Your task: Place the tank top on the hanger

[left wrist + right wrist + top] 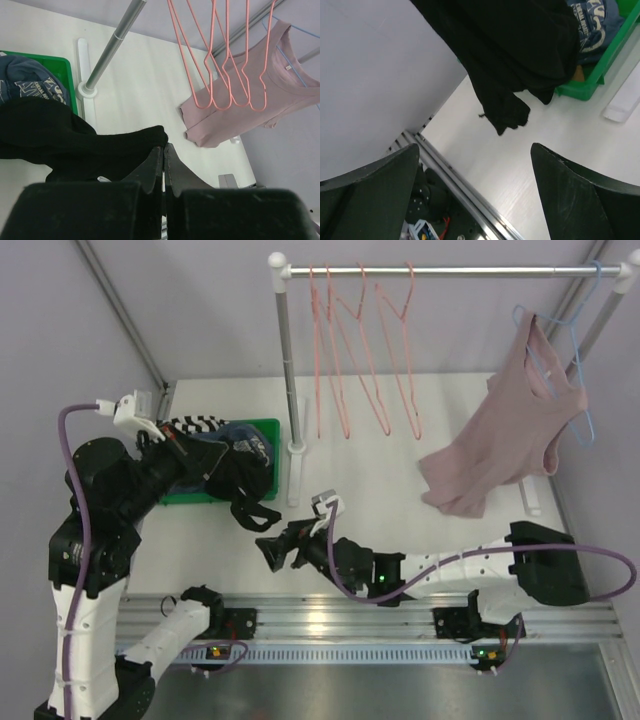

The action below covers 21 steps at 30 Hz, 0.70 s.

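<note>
The black tank top (243, 478) hangs bunched over the green bin's right end, its lowest tail (256, 516) just above the table. My left gripper (203, 461) is shut on its upper part. In the left wrist view the jaws (164, 148) meet with black fabric (75, 145) at their tips. My right gripper (271, 552) hovers well above the table, open, pointing at the hanging tail. The right wrist view shows the wide gap (475, 147) below the tank top (510, 50). Several salmon-pink hangers (372, 350) hang empty on the rail, also seen as hangers (227, 65).
The green bin (262, 427) holds a dark blue printed shirt (596, 22). The rail's upright post (288, 380) stands right beside the bin. A dusty-pink tank top (505, 435) hangs on a light blue hanger (577, 370) at the right.
</note>
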### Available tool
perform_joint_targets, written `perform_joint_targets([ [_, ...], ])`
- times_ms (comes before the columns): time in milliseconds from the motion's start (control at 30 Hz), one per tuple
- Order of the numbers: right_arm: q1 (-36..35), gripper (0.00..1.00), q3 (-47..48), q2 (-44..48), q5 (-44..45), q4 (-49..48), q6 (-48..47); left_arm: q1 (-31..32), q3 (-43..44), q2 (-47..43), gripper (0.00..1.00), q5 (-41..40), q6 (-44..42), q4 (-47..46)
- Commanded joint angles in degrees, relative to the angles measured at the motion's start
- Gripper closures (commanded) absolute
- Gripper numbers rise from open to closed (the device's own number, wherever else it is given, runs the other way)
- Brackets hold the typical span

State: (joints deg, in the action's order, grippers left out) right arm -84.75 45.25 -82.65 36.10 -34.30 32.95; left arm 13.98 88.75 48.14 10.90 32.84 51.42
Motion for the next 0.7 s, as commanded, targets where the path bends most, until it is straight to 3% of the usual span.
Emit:
perform_joint_targets([
  [0,-0.9,0.07,6.2,-4.0,5.9,-3.4,-1.0,0.2,0.3,-0.3,1.0,1.8,-0.6,-0.8],
  [133,-0.2,0.08,11.7,-7.8,6.9,0.4,-0.5,0.2,1.1,0.2,1.0,2.4,-0.8,-0.7],
  [167,-0.2,0.16,13.3,-8.4,7.2,1.2,-0.1,0.2,1.2,0.4,1.0,2.5,-0.9,-0.7],
  [267,0.7,0.25,13.9,-9.5,7.3,2.9,1.8,0.2,2.6,1.0,1.0,2.7,-1.2,-0.4],
  [600,2.2,0.3,16.6,-12.1,3.2,5.2,2.6,0.2,4.2,2.0,1.0,3.1,-1.0,-0.5],
  [667,2.7,0.35,17.5,-12.4,2.9,5.6,2.3,0.2,4.4,2.2,1.0,3.2,-1.0,-0.5],
])
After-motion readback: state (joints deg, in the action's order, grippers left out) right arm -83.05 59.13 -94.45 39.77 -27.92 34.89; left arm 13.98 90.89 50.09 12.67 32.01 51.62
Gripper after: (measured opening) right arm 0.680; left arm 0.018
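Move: The free lower strap end of the black tank top hangs ahead and slightly left of the open right hand, about 6 cm forward, 4 cm left and 2 cm higher. The tank top's body is some 9 cm ahead, 5 cm left and 10 cm up. From the right hand, the green bin is about 24 cm ahead, 16 cm left and 20 cm lower. For the left hand, which grips the top, that strap end is roughly 20 cm down, 2 cm back and 3 cm right. The right hand slides left and forward towards the dangling strap end, about 5 cm in all, rising a centimetre or so early on before sinking back to about its starting height, while its wide-open fingers come together by roughly a quarter as the strap nears their mouth. The left hand stays high with its fingers shut, keeping its pinch on the tank top so that the cloth hangs down in front of the right fingers. ##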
